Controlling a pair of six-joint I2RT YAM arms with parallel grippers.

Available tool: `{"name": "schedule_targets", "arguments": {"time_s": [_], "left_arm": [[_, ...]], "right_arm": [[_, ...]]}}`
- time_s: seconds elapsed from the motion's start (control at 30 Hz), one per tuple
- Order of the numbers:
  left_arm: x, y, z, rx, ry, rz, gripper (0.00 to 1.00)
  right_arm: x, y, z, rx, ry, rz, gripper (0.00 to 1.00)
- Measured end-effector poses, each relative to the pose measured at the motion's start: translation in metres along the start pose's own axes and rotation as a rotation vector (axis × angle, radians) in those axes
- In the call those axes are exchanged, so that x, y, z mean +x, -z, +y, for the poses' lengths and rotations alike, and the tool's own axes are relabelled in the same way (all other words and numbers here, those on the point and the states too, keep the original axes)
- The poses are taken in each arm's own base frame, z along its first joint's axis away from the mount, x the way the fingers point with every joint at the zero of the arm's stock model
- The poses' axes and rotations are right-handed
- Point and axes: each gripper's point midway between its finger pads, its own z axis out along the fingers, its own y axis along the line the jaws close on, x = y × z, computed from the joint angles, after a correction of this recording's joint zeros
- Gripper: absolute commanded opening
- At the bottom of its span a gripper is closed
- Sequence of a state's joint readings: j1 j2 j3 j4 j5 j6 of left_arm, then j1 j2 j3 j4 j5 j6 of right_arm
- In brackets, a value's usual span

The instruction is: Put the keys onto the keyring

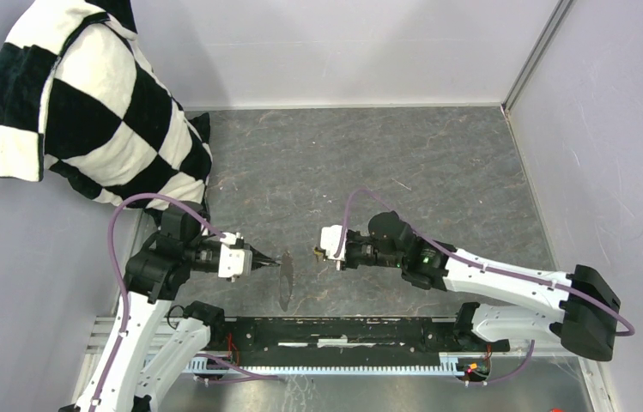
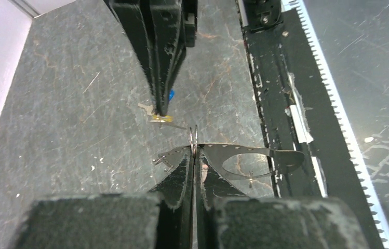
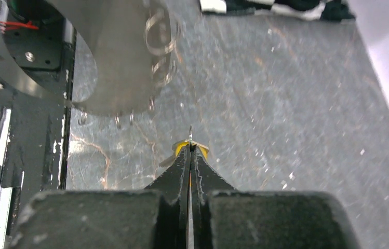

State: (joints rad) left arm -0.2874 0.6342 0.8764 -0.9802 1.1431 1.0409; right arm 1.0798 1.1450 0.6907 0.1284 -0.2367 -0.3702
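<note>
My left gripper [image 1: 268, 262] [image 2: 194, 154] is shut on the keyring [image 2: 194, 136], a thin grey metal loop seen edge-on that sticks out past the fingertips [image 1: 286, 260]. My right gripper [image 1: 321, 252] [image 3: 190, 151] is shut on the yellow-headed key [image 3: 182, 148] [image 2: 161, 119], with a thin sliver of metal poking out beyond it. The two grippers face each other a short gap apart above the table. In the left wrist view the right gripper [image 2: 159, 109] comes down from the top. A spot of blue [image 2: 171, 95] shows beside its fingers; I cannot tell what it rests on.
A black-and-white checkered cloth [image 1: 94, 103] lies at the back left. The black mounting rail [image 1: 343, 330] runs along the near edge between the arm bases. Grey walls [image 1: 609, 129] close in the table at the right and back.
</note>
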Motion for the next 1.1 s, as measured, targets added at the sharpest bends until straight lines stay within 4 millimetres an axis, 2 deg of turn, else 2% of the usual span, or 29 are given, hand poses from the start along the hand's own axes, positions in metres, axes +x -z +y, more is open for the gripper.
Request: {"name": "schedule_targets", "arguments": {"time_s": [0.13,0.3,0.6,0.9,1.1], "left_arm": [[-0.007,-0.001,0.0,0.016,0.02,-0.024,0.02],[-0.015,-0.001,-0.001,0.027,0.033,-0.051,0.02],[-0.022,-0.001,-0.005,0.048,0.047,-0.085,0.02],[-0.022,-0.001,-0.005,0.049,0.045,-0.086,0.02],[-0.022,-0.001,-0.005,0.048,0.045,-0.085,0.02]], "right_arm": [[-0.033,0.007,-0.004,-0.039,0.082,-0.051,0.0],[-0.054,0.019,0.004,-0.098,0.199,-0.065,0.01],[-0.096,0.024,0.016,-0.176,0.363,-0.106,0.0],[-0.109,0.012,0.029,-0.231,0.46,-0.079,0.0],[-0.112,0.01,0.031,-0.229,0.501,-0.066,0.0]]}}
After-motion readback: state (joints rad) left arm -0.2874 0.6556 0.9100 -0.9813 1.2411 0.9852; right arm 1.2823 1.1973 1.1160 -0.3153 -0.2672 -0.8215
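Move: The right fingers already hold the yellow key's ring, with the key and tag dangling. The keyring's loop in the left fingertips lies about 8 cm to the right hand's left, 5 cm back and 7 cm higher; the keyring's plate has its middle some 4 cm nearer the base than that loop and 3 cm below it. The blue key lies about 7 cm ahead of the right hand, 12 cm right and 17 cm down. From the left hand, the yellow key is roughly 5 cm ahead, 9 cm right and 8 cm below. Carrying the yellow key by its ring, the right hand climbs about 9 cm and draws some 6 cm back, then works about 3 cm leftward to the keyring loop in the left fingertips, swinging counter-clockwise and rolling by roughly 20 degrees each as it goes. The left hand keeps its shut grip on the loop, eases up some 2 cm and back about 1 cm, then holds still; the two sets of fingertips end close together, though whether ring and loop touch can't be made out. ##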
